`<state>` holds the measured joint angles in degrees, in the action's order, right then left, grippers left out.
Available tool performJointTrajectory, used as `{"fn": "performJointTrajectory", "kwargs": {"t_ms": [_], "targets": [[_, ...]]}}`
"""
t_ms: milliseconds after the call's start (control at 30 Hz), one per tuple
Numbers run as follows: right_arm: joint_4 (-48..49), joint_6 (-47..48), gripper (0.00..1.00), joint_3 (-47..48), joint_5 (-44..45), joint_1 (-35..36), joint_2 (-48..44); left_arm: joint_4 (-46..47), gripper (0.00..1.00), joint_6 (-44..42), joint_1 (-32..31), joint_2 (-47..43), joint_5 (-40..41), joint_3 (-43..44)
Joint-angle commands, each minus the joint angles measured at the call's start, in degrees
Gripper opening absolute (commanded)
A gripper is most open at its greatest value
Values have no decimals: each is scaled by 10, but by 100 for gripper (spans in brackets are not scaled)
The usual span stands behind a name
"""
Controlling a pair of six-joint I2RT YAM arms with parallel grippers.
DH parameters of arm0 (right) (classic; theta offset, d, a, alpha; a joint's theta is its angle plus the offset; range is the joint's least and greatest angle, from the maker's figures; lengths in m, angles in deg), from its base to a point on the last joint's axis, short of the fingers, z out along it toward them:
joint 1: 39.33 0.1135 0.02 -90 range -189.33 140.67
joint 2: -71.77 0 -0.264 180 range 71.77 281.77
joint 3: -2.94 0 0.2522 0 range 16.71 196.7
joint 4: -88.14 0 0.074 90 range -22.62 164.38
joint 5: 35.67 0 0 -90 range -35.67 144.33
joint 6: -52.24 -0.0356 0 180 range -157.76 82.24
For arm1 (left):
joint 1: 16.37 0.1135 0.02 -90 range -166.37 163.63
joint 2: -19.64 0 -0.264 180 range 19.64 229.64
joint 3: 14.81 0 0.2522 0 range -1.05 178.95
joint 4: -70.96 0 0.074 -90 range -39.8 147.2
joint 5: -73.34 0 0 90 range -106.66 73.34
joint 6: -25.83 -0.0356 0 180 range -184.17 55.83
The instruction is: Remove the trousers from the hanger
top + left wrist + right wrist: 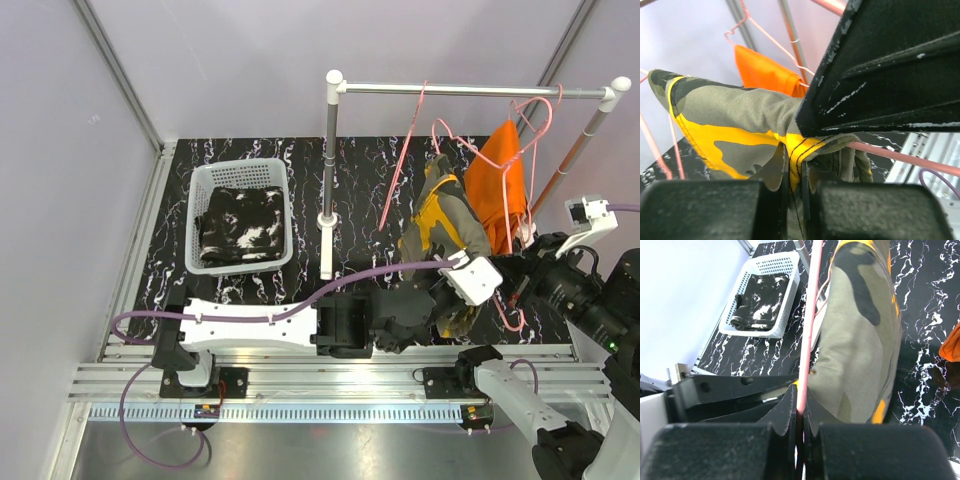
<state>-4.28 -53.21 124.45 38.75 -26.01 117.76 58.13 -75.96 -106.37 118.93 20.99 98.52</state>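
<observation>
The camouflage trousers hang from a pink hanger under the rail. My left gripper is shut on their upper part; in the left wrist view the yellow and olive cloth is pinched between the pads, right beside the hanger wire. My right gripper is shut on the hanger's wire, next to the camouflage cloth. The orange trousers hang on another hanger behind. The black, white-splotched trousers lie in the basket.
The white basket stands at the back left. The rack's white post rises mid-table, its rail running to the right. An empty pink hanger dangles from the rail. Both arms crowd the right side.
</observation>
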Motion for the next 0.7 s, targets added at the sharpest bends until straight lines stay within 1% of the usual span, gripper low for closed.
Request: {"fn": "performJointTrajectory", "kwargs": {"t_ms": [0,67,100,133,167,233,400,533,667], "targets": [[98,5,0,-2,-21,-1,-16,143,0,-38,-12,-20,83,-1],[101,8,0,-25,-14,-2,-21,183,0,-72,-25,-34,130,-19],[103,8,0,-33,-10,-2,-27,222,0,-83,-30,-38,147,-25],[104,7,0,-42,0,-2,-31,243,0,-94,-32,-43,177,-29],[104,8,0,-59,4,-1,-33,260,0,-114,-33,-48,190,-32],[107,8,0,-81,16,-2,-42,296,0,-126,-35,-64,214,-39],[110,8,0,-147,38,-2,-60,368,0,-191,-35,-87,237,-39],[112,4,0,-190,37,-2,-73,404,0,-254,-35,-94,236,-9],[107,4,0,-202,41,-2,-87,444,0,-311,-35,-95,230,31]]}}
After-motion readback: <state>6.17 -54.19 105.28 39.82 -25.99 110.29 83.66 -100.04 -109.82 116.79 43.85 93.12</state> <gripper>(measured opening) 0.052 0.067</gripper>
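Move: The left hand already pinches the camouflage trousers near the right gripper. The basket they are bound for is roughly 45 cm to its left, 26 cm ahead and 36 cm below; the rack's left post stands about 23 cm left and 25 cm ahead, and the orange trousers some 16 cm ahead and 12 cm right. From the right hand, shut on the pink hanger, the camouflage trousers' middle is about 10 cm ahead, 5 cm left and 12 cm lower. Still pinching the camouflage trousers, the left hand draws them about 6.5 cm left, rising some 5 cm late in the pull and edging forward, as it turns roughly 20 degrees counter-clockwise and its fingertips tip up. The right hand keeps its hold on the hanger wire and sinks about 5 cm, easing a little forward, so the two grips part. ##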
